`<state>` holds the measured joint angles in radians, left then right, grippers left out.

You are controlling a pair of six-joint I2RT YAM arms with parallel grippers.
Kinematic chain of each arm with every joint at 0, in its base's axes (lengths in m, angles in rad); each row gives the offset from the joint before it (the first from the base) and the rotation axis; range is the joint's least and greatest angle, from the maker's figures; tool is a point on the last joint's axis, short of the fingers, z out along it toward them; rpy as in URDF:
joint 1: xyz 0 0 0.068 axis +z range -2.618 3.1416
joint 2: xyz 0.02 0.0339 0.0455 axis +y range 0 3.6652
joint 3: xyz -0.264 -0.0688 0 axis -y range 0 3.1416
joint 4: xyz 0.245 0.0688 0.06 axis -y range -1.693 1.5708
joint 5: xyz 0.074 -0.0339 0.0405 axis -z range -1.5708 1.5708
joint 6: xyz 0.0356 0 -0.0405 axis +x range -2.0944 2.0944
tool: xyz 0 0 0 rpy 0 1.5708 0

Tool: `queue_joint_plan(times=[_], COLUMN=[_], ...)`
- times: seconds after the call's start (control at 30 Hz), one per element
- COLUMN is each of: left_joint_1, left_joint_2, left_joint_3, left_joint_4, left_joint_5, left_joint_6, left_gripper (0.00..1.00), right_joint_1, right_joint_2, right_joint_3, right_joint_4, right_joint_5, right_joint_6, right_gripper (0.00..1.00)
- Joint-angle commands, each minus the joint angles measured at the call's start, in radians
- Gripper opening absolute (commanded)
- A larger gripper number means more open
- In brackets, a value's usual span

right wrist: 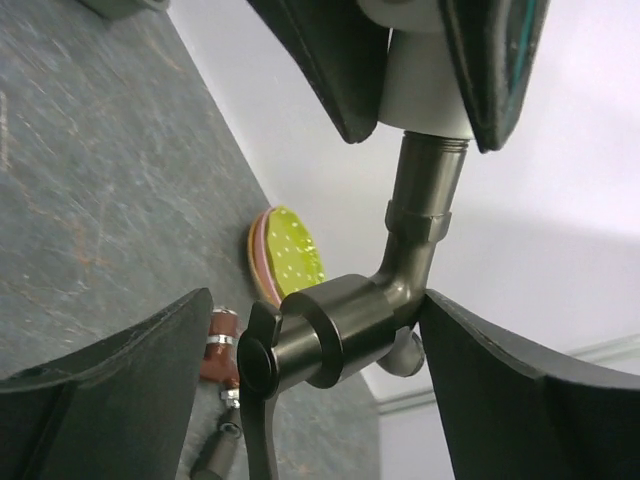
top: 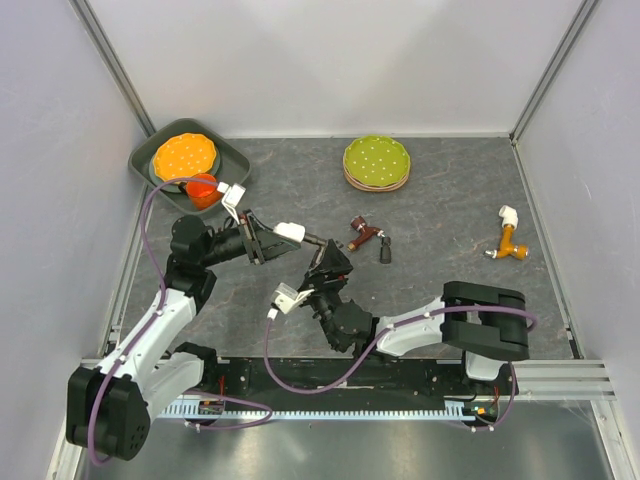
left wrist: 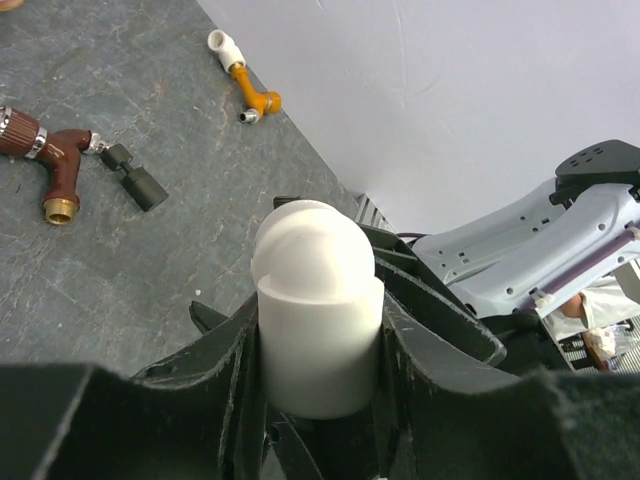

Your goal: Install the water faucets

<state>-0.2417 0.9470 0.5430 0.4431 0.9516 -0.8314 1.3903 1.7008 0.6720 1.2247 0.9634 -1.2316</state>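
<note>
My left gripper is shut on the white elbow fitting, which stands out between its jaws above the table. A dark grey bent tap hangs with its threaded end in that fitting. My right gripper is open around the tap's barrel. Its right finger touches the tap's bend and its left finger stands apart from it. In the top view the right gripper sits just right of the left one. A reddish-brown tap lies on the table beyond them.
A small dark piece lies beside the brown tap. A yellow tap with a white elbow lies at the far right. Green dotted plates are stacked at the back. At the back left, a dark tray holds an orange plate, with an orange cup beside it.
</note>
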Motion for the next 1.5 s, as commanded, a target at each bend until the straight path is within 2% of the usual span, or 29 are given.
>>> queue_joint_plan(times=[0.0,0.03,0.1,0.13,0.23,0.33,0.4,0.43,0.53,0.57,0.7,0.77,0.97,1.17,1.23,1.47], left_joint_1=[0.005,0.005,0.005,0.005,0.005,0.005,0.005,0.005,0.005,0.005,0.004,0.001,-0.030,-0.062,-0.070,-0.099], left_joint_2=[-0.005,-0.004,-0.004,-0.004,-0.007,-0.008,-0.010,-0.010,-0.011,-0.014,-0.016,-0.019,-0.030,-0.045,-0.051,-0.068], left_joint_3=[0.049,0.049,0.049,0.049,0.049,0.051,0.054,0.055,0.060,0.061,0.067,0.069,0.069,0.075,0.081,0.113], left_joint_4=[0.054,0.055,0.057,0.057,0.059,0.055,0.051,0.049,0.036,0.034,0.032,0.042,0.083,0.079,0.051,-0.084], left_joint_5=[0.038,0.039,0.041,0.044,0.045,0.045,0.052,0.053,0.058,0.064,0.087,0.104,0.163,0.200,0.200,0.203], left_joint_6=[-0.023,-0.023,-0.023,-0.021,-0.017,-0.008,0.000,0.005,0.024,0.029,0.044,0.049,0.060,0.098,0.123,0.256], left_gripper=[0.02,0.02,0.02,0.02,0.02,0.02,0.02,0.02,0.02,0.02,0.02,0.02,0.02,0.02,0.02,0.02], right_joint_1=[0.003,0.004,0.004,0.004,0.003,0.004,0.003,0.000,-0.033,-0.077,-0.221,-0.299,-0.440,-0.580,-0.628,-0.848], right_joint_2=[0.062,0.063,0.056,0.048,0.007,-0.067,-0.156,-0.191,-0.363,-0.450,-0.588,-0.613,-0.601,-0.584,-0.583,-0.526], right_joint_3=[0.061,0.066,0.069,0.069,0.063,0.051,0.043,0.043,0.076,0.119,0.179,0.222,0.277,0.323,0.334,0.385], right_joint_4=[0.363,0.367,0.368,0.361,0.308,0.192,0.048,-0.012,-0.374,-0.594,-0.861,-0.972,-1.090,-1.162,-1.182,-1.203], right_joint_5=[0.044,0.047,0.047,0.047,0.049,0.038,0.011,-0.003,-0.121,-0.244,-0.509,-0.575,-0.823,-1.089,-1.159,-1.550], right_joint_6=[-0.173,-0.177,-0.171,-0.157,-0.106,-0.007,0.074,0.172,0.383,0.555,0.806,0.889,1.027,1.139,1.176,1.343], right_gripper=[0.85,0.76,0.65,0.55,0.44,0.40,0.36,0.34,0.30,0.30,0.25,0.24,0.15,0.13,0.13,0.08])
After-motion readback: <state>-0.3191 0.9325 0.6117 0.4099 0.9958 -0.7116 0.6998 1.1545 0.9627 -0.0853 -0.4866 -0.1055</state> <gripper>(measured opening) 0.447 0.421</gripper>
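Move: Just between the right hand's open fingers sits the dark faucet's body, about 1 cm ahead and 1 cm above; from the left hand it lies some 10 cm to the right and 2 cm back. The white fitting, still in the left fingers, is roughly 8 cm left of the right hand and 3 cm ahead. On the table some 19 cm below the right hand lie the brown faucet, 14 cm ahead and 10 cm right, and the black valve, 10 cm ahead and 15 cm right. Closing onto the dark faucet's body, the right fingers grip it, then the hand climbs about 8 cm and settles back nearly 3, drifting right while it swings from pointing forward to pointing left, the wrist turning some 75 degrees. Keeping its hold on the white fitting, the left hand rises about 3.5 cm alongside, then eases down, back and right. ##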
